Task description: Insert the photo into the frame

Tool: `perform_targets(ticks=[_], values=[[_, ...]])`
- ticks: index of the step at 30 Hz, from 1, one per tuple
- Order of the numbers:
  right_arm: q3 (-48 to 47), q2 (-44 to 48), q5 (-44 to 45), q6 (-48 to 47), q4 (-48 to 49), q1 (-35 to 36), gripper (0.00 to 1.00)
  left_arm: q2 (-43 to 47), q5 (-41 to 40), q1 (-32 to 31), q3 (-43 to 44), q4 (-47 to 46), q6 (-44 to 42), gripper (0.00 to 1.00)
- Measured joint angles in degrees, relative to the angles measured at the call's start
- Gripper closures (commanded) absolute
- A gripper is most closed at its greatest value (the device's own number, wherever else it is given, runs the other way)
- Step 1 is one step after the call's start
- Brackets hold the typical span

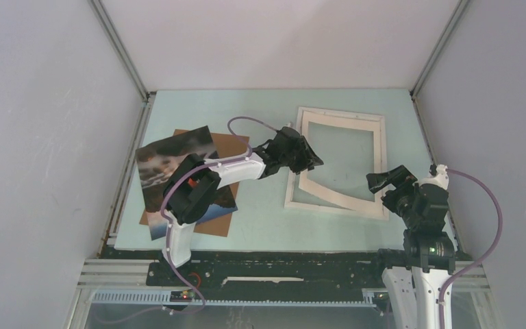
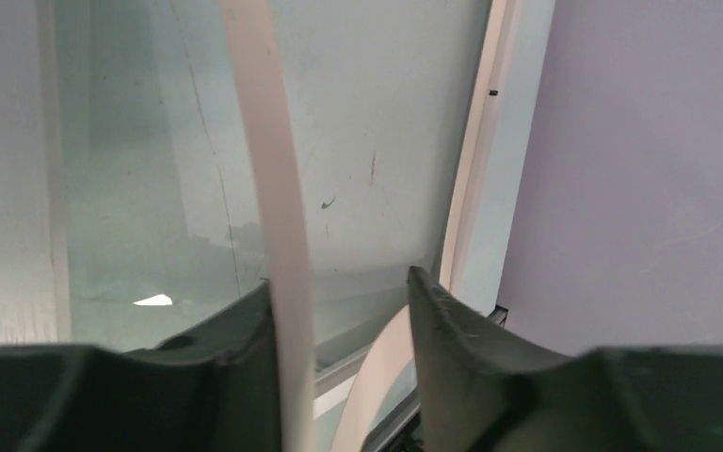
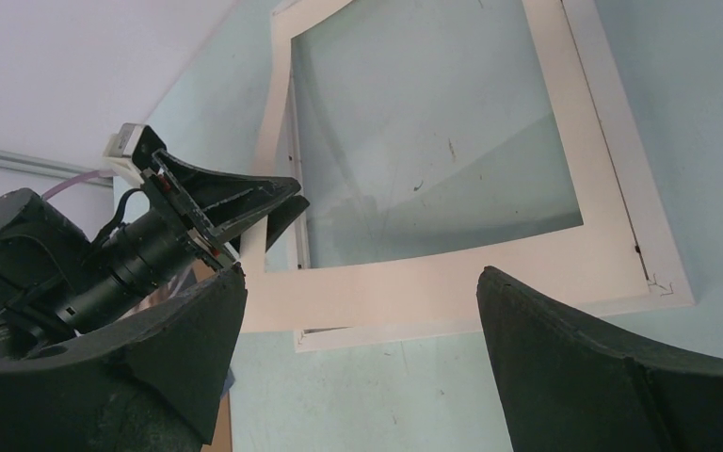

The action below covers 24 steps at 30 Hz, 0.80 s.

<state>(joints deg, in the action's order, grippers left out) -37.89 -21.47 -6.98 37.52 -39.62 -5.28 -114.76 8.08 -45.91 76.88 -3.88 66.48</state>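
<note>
The photo (image 1: 168,156), dark sky and clouds, lies on the left of the table, partly hidden under my left arm. The white frame (image 1: 382,147) with its clear pane (image 3: 433,122) lies flat at the right. A thin white mat sheet (image 1: 332,193) sits in it, bowed upward at its near left corner. My left gripper (image 1: 315,162) is at that raised edge. In the left wrist view the white strip (image 2: 278,188) rests against one finger (image 2: 245,320), with a gap to the other, so the gripper (image 2: 339,287) is open. My right gripper (image 1: 385,179) hovers open over the frame's near right corner, holding nothing (image 3: 362,278).
A plain brown backing board (image 1: 231,147) lies under the photo. The pale green table surface (image 1: 260,205) is boxed in by grey walls on three sides (image 1: 41,137). A black rail (image 1: 281,264) with the arm bases runs along the near edge.
</note>
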Motion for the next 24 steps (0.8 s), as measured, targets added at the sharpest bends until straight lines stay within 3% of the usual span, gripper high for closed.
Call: perform_targets(ticks=[6, 12, 16, 24], values=[[0.0, 0.0, -0.02, 0.0, 0.0, 0.0, 0.0, 0.0, -0.44, -0.04, 5.86, 8.81, -4.42, 0.23], [0.09, 0.04, -0.31, -0.07, 0.04, 0.0, 0.0, 0.04, -1.09, -0.04, 9.01, 14.19, -7.89, 0.09], [0.59, 0.13, -0.68, -0.15, 0.04, -0.2, 0.0, 0.04, -2.01, -0.04, 10.78, 19.76, -9.7, 0.03], [0.76, 0.17, -1.18, -0.15, 0.04, -0.26, 0.0, 0.02, -4.24, -1.01, 15.47, 24.68, -11.06, 0.02]])
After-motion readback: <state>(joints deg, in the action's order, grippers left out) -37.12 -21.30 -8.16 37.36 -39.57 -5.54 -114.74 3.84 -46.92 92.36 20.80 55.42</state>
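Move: The mat's left strip already lies between the left hand's half-open fingers, the mat's middle about 9 cm to that hand's right, 5 cm ahead and 4 cm below it. The white frame beneath has its middle some 9 cm right, 6 cm ahead and 7 cm below. The photo lies roughly 46 cm to the hand's left and 3 cm back. From the right hand, the mat's middle is about 18 cm ahead, 8 cm left and 17 cm lower. The mat's left strip is let out of the left hand's grip: the fingers go on opening, from less than half to fully wide, one staying above the strip and one under it. The hand rises about 3 cm away from the frame, dipping briefly midway, edges about 1 cm left and rolls some 15 degrees, its left side coming up. ##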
